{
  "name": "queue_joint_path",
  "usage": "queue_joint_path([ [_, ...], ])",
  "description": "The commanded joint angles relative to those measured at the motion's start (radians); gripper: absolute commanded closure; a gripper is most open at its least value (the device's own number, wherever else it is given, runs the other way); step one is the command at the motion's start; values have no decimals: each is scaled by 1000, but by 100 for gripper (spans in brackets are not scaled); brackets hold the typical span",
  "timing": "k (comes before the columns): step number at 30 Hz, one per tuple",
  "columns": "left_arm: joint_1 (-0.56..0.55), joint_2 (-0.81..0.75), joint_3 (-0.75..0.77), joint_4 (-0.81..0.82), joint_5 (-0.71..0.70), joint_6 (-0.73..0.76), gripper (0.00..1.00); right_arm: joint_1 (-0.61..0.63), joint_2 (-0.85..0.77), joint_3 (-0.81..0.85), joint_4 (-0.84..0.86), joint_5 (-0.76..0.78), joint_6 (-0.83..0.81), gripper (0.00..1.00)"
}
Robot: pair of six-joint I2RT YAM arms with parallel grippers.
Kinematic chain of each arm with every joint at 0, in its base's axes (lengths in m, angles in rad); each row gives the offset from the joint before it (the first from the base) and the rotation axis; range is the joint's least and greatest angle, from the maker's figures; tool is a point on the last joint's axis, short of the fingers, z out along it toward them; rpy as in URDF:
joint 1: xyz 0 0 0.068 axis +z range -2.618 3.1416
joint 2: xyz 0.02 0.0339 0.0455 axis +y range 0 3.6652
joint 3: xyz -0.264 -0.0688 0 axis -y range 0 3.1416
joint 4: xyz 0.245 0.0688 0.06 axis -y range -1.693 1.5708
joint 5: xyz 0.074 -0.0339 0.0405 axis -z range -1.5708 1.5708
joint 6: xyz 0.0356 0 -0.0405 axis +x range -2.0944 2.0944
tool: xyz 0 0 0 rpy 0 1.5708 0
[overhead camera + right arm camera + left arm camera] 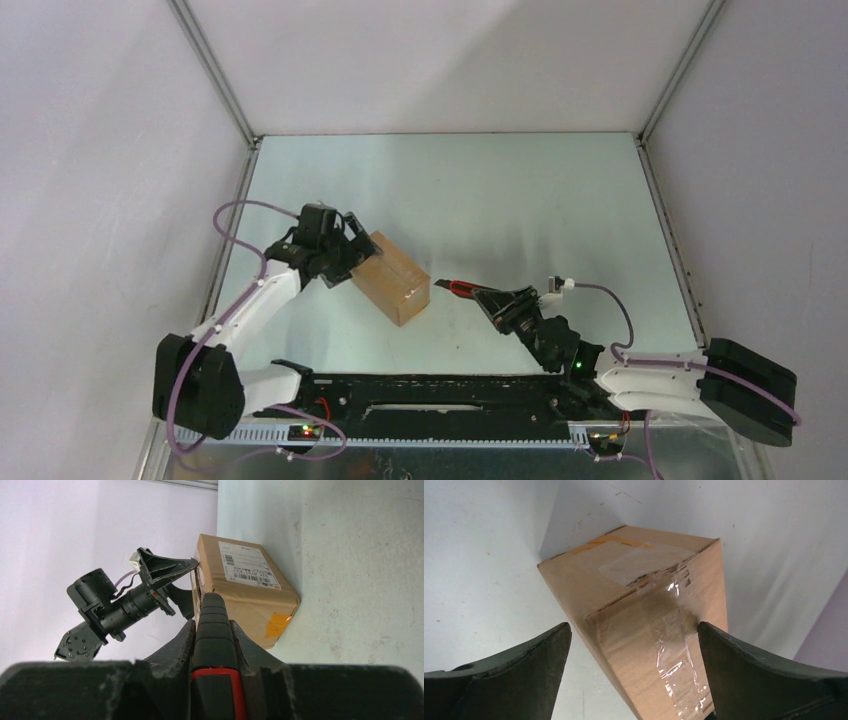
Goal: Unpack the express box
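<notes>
The express box (393,283), a brown carton sealed with clear tape, lies on the table left of centre. Its taped end (649,630) sits between the fingers of my left gripper (634,630), which stands wide open around it. The left finger (524,670) is clear of the cardboard; the right finger (764,675) is at the box's edge. In the right wrist view the box (240,597) shows a white shipping label (247,562) and an orange tape patch (276,625). My right gripper (497,298) is shut on a red-and-black utility knife (215,630), whose tip (450,287) points at the box, just short of it.
Pale enclosure walls with metal frame bars (215,70) surround the light green table (500,190). A black rail (450,395) with cabling runs along the near edge between the arm bases. The left arm's wrist (115,610) shows in the right wrist view, beside the box.
</notes>
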Motion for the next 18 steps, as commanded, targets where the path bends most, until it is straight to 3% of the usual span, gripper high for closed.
queue_joint_path([
  [1,4,-74,-86,78,50,-113,0,8,52,44,122,54,50,100],
  [7,4,-129,-142,94,50,-170,5,5,99,57,170,59,49,100],
  [13,-2,-169,-164,58,38,-225,26,19,138,62,190,59,65,100],
  [18,-38,-197,-135,-13,-22,-275,33,39,133,48,182,77,67,100],
])
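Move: The left hand straddles the upper near-left edge of the box, one finger over the tape seam and the other off the near long side. The box's middle lies about 3 cm back, 6 cm to the right and 5 cm below this hand, and the red knife some 19 cm right and 4 cm back, about level. From the right hand, which holds the knife, the box's middle is roughly 18 cm left, 3 cm ahead and 6 cm lower. Back towards its base by about 2 cm, nearly level, the left hand draws its spread fingers over the box's near upper edge. It rolls its left side down and turns counter-clockwise, some 10 degrees each, then closes the fingers by about a third onto the box between the seam and the near side. The right hand keeps the knife and eases about 1 cm left, bringing the tip towards the box's end. ##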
